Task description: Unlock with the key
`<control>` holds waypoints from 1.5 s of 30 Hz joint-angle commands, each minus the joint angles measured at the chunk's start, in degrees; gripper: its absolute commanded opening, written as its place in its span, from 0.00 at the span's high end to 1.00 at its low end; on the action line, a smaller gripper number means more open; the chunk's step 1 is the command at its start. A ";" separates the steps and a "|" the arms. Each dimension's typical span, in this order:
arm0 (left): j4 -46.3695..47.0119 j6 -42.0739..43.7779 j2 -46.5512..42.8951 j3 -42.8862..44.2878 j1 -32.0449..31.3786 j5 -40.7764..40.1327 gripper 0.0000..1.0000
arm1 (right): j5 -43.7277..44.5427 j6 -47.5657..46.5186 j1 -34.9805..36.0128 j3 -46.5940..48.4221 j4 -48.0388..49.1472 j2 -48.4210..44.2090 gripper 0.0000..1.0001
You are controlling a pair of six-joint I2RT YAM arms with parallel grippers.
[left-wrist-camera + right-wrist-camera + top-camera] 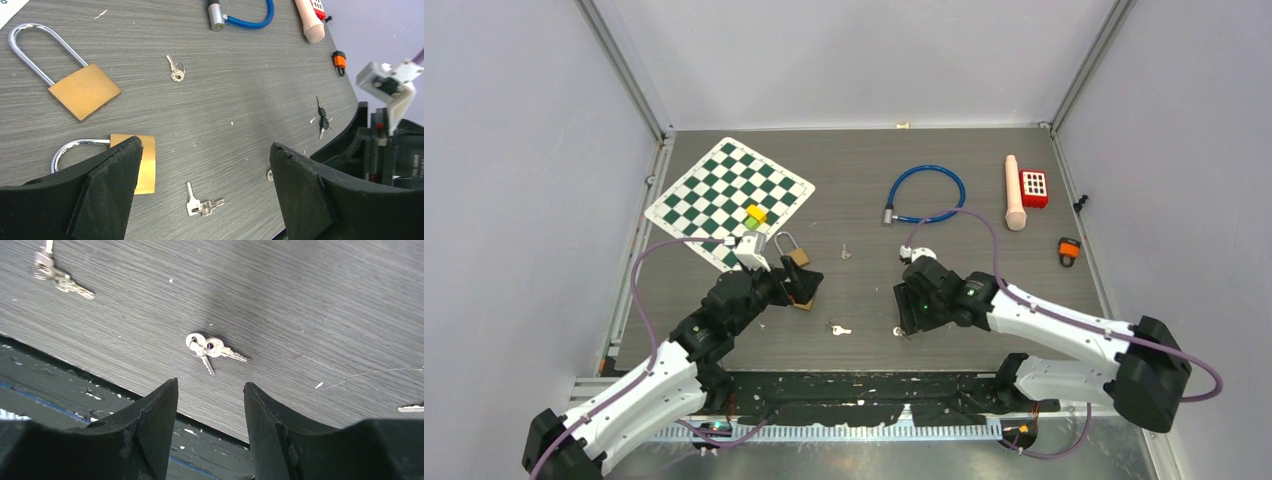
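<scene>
Two brass padlocks lie at the left. One padlock (84,91) (792,250) lies apart. The other padlock (145,165) sits partly behind a finger of my left gripper (205,146) (804,288), which is open and holds nothing. A flat silver key set (201,205) (839,329) lies on the table ahead of those jaws. A pair of small round-headed keys (210,347) (898,331) lies just beyond my right gripper (210,385) (906,322), which is open with nothing between its fingers. Another small key (176,72) (846,251) lies mid-table.
At the back left is a checkerboard mat (728,196) with yellow and green blocks. A blue cable lock (926,193), a beige cylinder (1015,192), a red keypad lock (1034,187) and a small orange lock (1069,249) are at the back right. Black keys (322,120) lie near the right arm. The table's near edge (125,390) is close.
</scene>
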 commanded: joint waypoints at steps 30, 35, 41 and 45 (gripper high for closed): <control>1.16 9.88 -0.16 -1.51 0.00 -13.75 0.05 | 0.42 -5.87 3.78 20.56 4.32 35.30 0.40; 1.42 9.78 -0.16 -1.86 -0.07 -13.84 0.05 | 2.27 -3.87 4.39 18.30 3.38 33.10 0.44; 1.78 9.56 0.72 -1.92 -0.01 -12.79 0.06 | 3.41 -3.31 4.38 15.44 1.56 28.88 0.44; 1.82 9.44 0.84 -1.97 0.00 -12.77 0.06 | 3.73 -3.43 4.41 13.85 1.27 27.13 0.44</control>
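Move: The loose pair of keys lies on the table about 3 cm to the right hand's left, 1 cm ahead and 6 cm below. The second key bunch is some 16 cm to that hand's left and 1 cm ahead; the near padlock is about 23 cm left and 8 cm ahead. From the left hand, the loose keys lie roughly 19 cm right, 14 cm back and 15 cm below. Sinking about 5 cm, the open right hand sweeps left past the keys, then partly returns; left hand shifts left. ##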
